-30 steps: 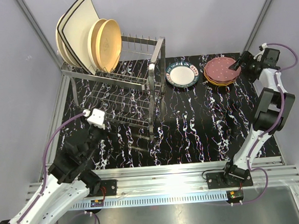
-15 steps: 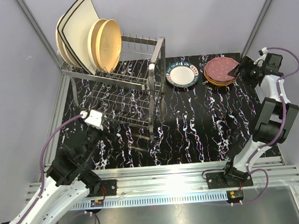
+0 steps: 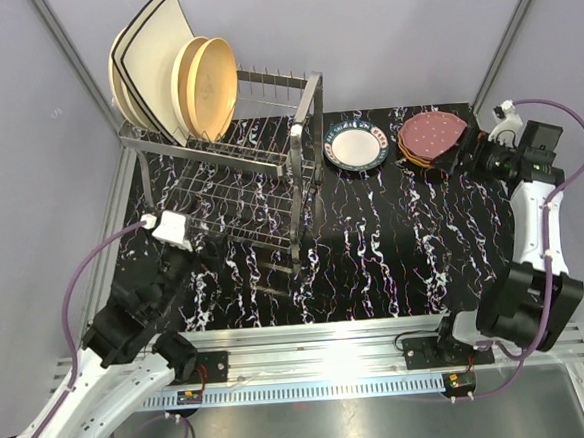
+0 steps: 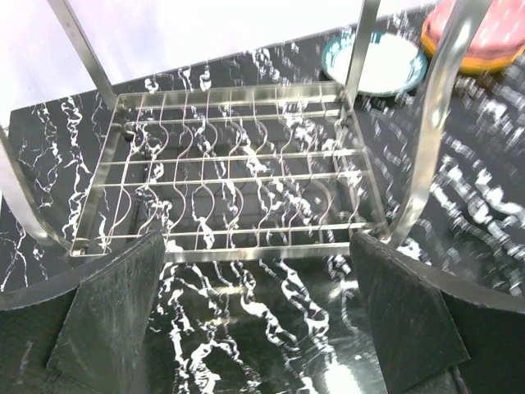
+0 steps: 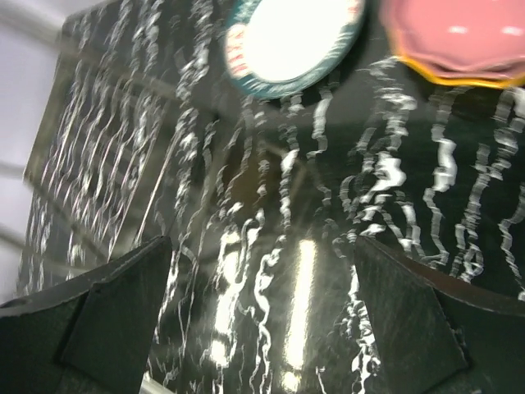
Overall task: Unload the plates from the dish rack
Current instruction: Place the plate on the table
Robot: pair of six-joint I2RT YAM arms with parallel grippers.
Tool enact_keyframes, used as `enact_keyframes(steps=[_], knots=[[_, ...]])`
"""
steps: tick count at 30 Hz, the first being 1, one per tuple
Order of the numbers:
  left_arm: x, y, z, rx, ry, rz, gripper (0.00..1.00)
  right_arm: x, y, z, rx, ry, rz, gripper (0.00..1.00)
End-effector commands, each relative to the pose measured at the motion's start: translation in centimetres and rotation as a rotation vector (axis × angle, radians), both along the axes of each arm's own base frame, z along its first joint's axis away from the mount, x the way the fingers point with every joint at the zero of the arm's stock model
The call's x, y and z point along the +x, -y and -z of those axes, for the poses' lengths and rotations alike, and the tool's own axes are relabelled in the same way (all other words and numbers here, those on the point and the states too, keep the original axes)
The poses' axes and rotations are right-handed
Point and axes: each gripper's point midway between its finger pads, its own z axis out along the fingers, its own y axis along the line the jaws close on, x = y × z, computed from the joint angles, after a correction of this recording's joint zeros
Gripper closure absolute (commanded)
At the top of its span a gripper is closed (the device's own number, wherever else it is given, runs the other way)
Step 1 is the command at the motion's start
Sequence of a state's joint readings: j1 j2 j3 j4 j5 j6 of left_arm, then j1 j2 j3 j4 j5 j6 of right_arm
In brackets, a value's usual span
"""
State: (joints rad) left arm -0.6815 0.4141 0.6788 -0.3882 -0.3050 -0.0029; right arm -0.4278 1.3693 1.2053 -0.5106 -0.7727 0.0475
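The silver wire dish rack (image 3: pixel 231 173) stands at the back left. On its upper tier, cream square plates (image 3: pixel 149 67) with dark edges and round yellow plates (image 3: pixel 209 84) stand upright. A white plate with a dark patterned rim (image 3: pixel 355 146) lies flat on the table. Beside it is a stack topped by a maroon dotted plate (image 3: pixel 434 136). My left gripper (image 3: pixel 212 247) is open, high in front of the rack's bare lower tier (image 4: pixel 238 172). My right gripper (image 3: pixel 465 153) is open and empty, just right of the maroon stack (image 5: pixel 459 33).
The table is black marble-patterned (image 3: pixel 394 242), with grey walls close on both sides and behind. A metal rail (image 3: pixel 321 342) runs along the near edge. The rack's looped end handle (image 4: pixel 439 123) rises just ahead of my left gripper's right finger.
My right arm has risen beside the maroon stack, its elbow swinging toward the near edge. My left arm has barely moved.
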Motion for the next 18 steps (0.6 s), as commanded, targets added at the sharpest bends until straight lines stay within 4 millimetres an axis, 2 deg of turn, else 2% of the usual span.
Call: enact_keyframes(steps=[1,2,3,5,6,8,9,11,12,14,15,17,18], knots=[[-0.3,-0.7,-4.7,-0.147,0.039,-0.049,0.01,-2.9,-4.3,-1.2,-0.023,0.043,-0.211,0.0],[-0.2,-0.5,-4.8,-0.169,0.019,-0.057,0.01,-3.4,-5.0,-1.3,-0.059,0.054,-0.244,0.0],[-0.3,-0.9,-5.6,-0.18,0.017,-0.076,0.01,-4.0,-6.7,-1.3,-0.075,0.053,-0.296,0.0],[0.0,-1.2,-6.3,-0.209,-0.001,-0.115,0.01,-5.1,-8.0,-1.4,-0.107,0.069,-0.347,0.0],[0.0,-2.0,-7.7,-0.23,0.015,-0.152,0.01,-5.7,-9.2,-1.3,-0.114,0.077,-0.386,0.0],[0.4,-2.3,-8.9,-0.238,0.015,-0.188,0.01,-6.5,-10.1,-2.0,-0.123,0.126,-0.423,0.0],[0.3,-3.1,-10.9,-0.257,0.037,-0.218,0.01,-6.7,-10.1,-1.7,-0.118,0.127,-0.425,0.0],[1.1,-2.8,-12.1,-0.252,0.022,-0.239,0.01,-6.7,-10.2,-1.8,-0.133,0.164,-0.428,0.0],[0.8,-3.2,-14.2,-0.269,0.037,-0.247,0.01,-6.9,-10.2,-0.9,-0.125,0.146,-0.42,0.0],[1.8,-2.2,-15.3,-0.262,0.016,-0.242,0.01,-7.1,-10.2,-0.3,-0.126,0.139,-0.429,0.0],[1.5,-2.1,-17.3,-0.29,0.033,-0.226,0.01,-7.2,-10.2,-0.3,-0.139,0.146,-0.441,0.0],[2.5,-1.2,-18.3,-0.294,0.019,-0.223,0.01,-7.8,-10.4,-0.3,-0.137,0.139,-0.464,0.0],[2.2,-1.2,-20.2,-0.323,0.041,-0.211,0.01,-8.1,-10.6,-0.2,-0.129,0.14,-0.472,0.0]])
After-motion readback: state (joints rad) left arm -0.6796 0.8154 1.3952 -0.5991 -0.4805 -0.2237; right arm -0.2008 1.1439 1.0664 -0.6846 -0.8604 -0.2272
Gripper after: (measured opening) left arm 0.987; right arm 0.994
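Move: The yellow plate, nearest upright in the dish rack's upper tier, stands about 19 cm ahead of the left hand, 3 cm to its right and 20 cm higher; the cream plate is some 4 cm left of that yellow plate. From the right hand the yellow plate lies about 46 cm left, 3 cm farther out and 23 cm higher. The pink-topped stack is 17 cm ahead and 3 cm right of the right hand, the blue-rimmed plate 17 cm ahead and 16 cm left, both some 21 cm below. Up towards the yellow plate goes the left hand, empty and wide open, climbing about 17 cm in front of the rack while rolling left side down and turning slightly counter-clockwise. The right hand, also open and empty, draws away from the pink-topped stack, about 10 cm left towards the rack and 7 cm back at nearly level height, swinging counter-clockwise roughly 25 degrees. ##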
